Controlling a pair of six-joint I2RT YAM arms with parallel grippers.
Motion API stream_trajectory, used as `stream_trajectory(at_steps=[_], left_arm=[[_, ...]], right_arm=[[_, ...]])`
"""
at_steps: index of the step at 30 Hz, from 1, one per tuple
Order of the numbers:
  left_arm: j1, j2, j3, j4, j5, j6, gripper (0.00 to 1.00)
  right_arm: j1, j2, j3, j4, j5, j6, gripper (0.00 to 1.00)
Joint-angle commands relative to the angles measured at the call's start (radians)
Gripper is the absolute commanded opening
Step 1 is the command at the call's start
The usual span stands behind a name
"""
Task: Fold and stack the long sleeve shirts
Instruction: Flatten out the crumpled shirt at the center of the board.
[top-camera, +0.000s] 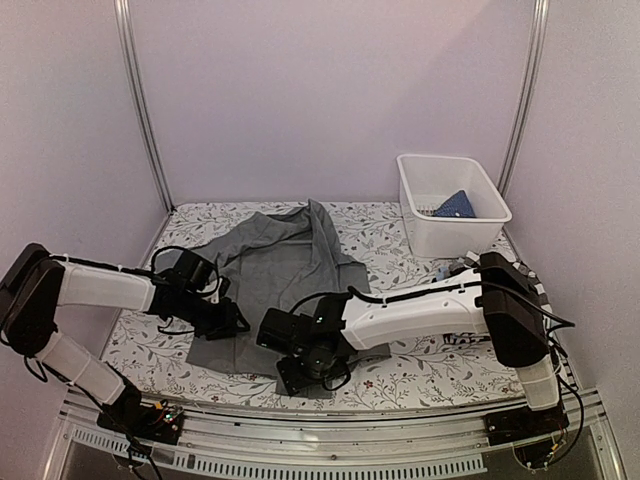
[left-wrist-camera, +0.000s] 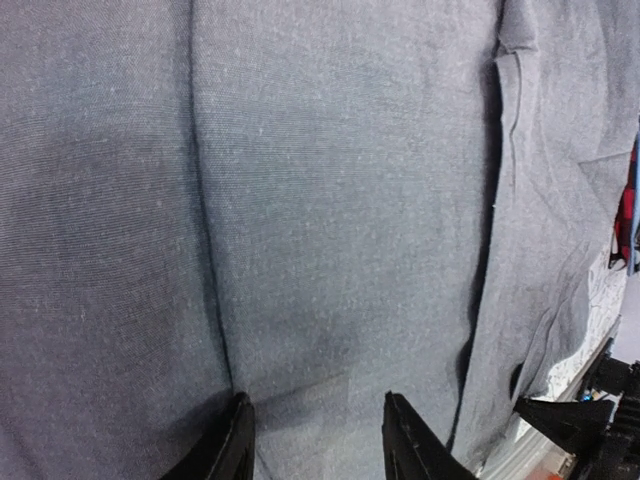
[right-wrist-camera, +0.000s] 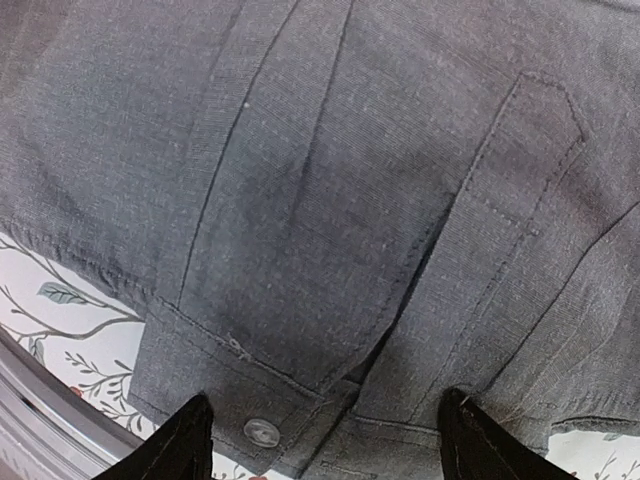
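One of the long sleeve shirts, a plain grey one (top-camera: 285, 262), lies partly folded in the middle of the floral table. My left gripper (top-camera: 234, 322) is at the shirt's left edge. In the left wrist view it (left-wrist-camera: 318, 440) is open, and flat grey cloth (left-wrist-camera: 330, 200) lies under the gap between its fingers. My right gripper (top-camera: 303, 372) hovers low at the shirt's near edge. Its wrist view shows it (right-wrist-camera: 325, 440) wide open over a sleeve cuff (right-wrist-camera: 300, 400) with a pale button (right-wrist-camera: 261, 432), holding nothing.
A white basket (top-camera: 470, 232) stands at the back right with a blue cloth (top-camera: 458, 205) inside. The floral tablecloth (top-camera: 420, 370) runs to the metal front rail (top-camera: 330, 440). Frame posts and pale walls enclose the back and sides.
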Motion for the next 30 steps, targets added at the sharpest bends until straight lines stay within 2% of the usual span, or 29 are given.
stream_trajectory(at_steps=[1, 10, 13, 23, 30], left_arm=[[0.012, -0.006, -0.045, -0.081, -0.024, 0.013, 0.44], [0.021, -0.032, -0.077, -0.079, -0.038, 0.007, 0.44], [0.024, -0.038, -0.086, -0.077, -0.040, 0.002, 0.44], [0.029, -0.022, -0.080, -0.079, -0.046, -0.003, 0.44], [0.030, -0.008, -0.076, -0.088, -0.047, -0.005, 0.44]], right_arm=[[0.007, 0.029, -0.006, -0.009, -0.032, 0.026, 0.69], [0.013, -0.010, -0.010, -0.032, -0.010, 0.041, 0.12], [0.012, -0.025, 0.005, -0.044, 0.002, 0.040, 0.01], [-0.060, -0.186, 0.061, -0.074, 0.075, -0.008, 0.00], [-0.210, -0.281, 0.136, -0.097, 0.121, -0.169, 0.00]])
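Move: The sleeve's cuff, by the shirt's near hem, lies right under the open right fingers, about 1 cm below. From that hand the shirt's near left corner is some 19 cm left and 4 cm ahead. Its near right corner is about 18 cm right and 6 cm ahead. From the left hand, down at the shirt, the cuff lies roughly 11 cm back and 9 cm right. The right fingers close on the cuff and lift it about 12 cm, swinging forward some 7 cm over the shirt. ##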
